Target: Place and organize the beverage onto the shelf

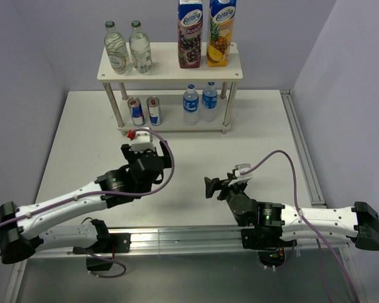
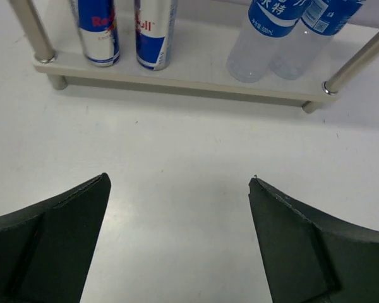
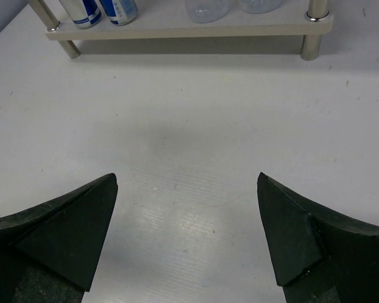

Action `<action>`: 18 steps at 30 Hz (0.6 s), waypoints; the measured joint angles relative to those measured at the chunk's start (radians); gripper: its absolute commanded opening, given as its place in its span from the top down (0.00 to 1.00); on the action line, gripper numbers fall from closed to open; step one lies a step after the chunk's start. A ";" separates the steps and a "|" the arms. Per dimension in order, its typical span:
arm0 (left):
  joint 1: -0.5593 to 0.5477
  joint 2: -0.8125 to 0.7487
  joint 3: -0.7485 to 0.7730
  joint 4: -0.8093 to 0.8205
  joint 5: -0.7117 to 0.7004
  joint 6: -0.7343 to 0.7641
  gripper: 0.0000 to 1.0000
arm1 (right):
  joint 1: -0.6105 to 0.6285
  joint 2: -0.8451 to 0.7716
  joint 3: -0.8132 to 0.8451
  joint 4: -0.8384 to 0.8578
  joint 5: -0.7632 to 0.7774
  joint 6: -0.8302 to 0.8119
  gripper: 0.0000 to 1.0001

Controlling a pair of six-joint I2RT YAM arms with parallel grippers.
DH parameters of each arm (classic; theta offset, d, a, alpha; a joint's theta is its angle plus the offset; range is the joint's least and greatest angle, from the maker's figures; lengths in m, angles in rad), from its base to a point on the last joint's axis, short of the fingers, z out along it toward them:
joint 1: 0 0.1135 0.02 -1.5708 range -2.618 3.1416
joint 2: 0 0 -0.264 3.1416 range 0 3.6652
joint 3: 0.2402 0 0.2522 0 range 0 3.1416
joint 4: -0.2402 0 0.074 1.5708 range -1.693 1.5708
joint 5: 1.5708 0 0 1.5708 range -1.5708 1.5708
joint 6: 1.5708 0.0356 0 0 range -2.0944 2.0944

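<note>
The shelf stands at the back of the table. On its top board are two green-capped glass bottles. The lower board carries two cans on the left and two blue-labelled water bottles on the right. My left gripper is open and empty, just in front of the cans, over bare table. My right gripper is also open and empty, farther from the shelf at mid-table and pointing left in the top view.
Two tall juice cartons stand on the right of the top board. Thin metal posts frame the lower tier. A rail runs along the table's right edge. Purple cables loop over both arms.
</note>
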 measured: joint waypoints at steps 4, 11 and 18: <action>-0.068 -0.103 0.189 -0.277 -0.040 -0.037 0.01 | 0.000 -0.003 0.000 -0.002 0.000 0.003 0.03; -0.077 -0.330 0.420 -0.375 -0.069 0.027 0.01 | 0.000 0.022 0.004 -0.016 0.000 0.013 0.03; -0.077 -0.420 0.430 -0.386 -0.113 0.100 0.01 | 0.000 0.055 0.008 -0.017 0.000 0.012 0.03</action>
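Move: The right-hand beverage can, already on the lower shelf, stands about 24 cm ahead of the empty left gripper, 1 cm to its left and some 8 cm below. The left-hand can is level with it, about 8 cm farther left. The nearer water bottle stands roughly 14 cm to the right of the right-hand can. From the right gripper, that can lies about 33 cm ahead and 27 cm to the left, at nearly the same height. Lift the empty left gripper steeply, about 20 cm, swinging it some 12 cm left and drawing it 7 cm farther back, away from the right-hand can on the lower shelf. Tip the fingers upward and roll the hand's left side down, some 15 degrees each, keeping them wide open and touching nothing; ease to a stop at the top. ##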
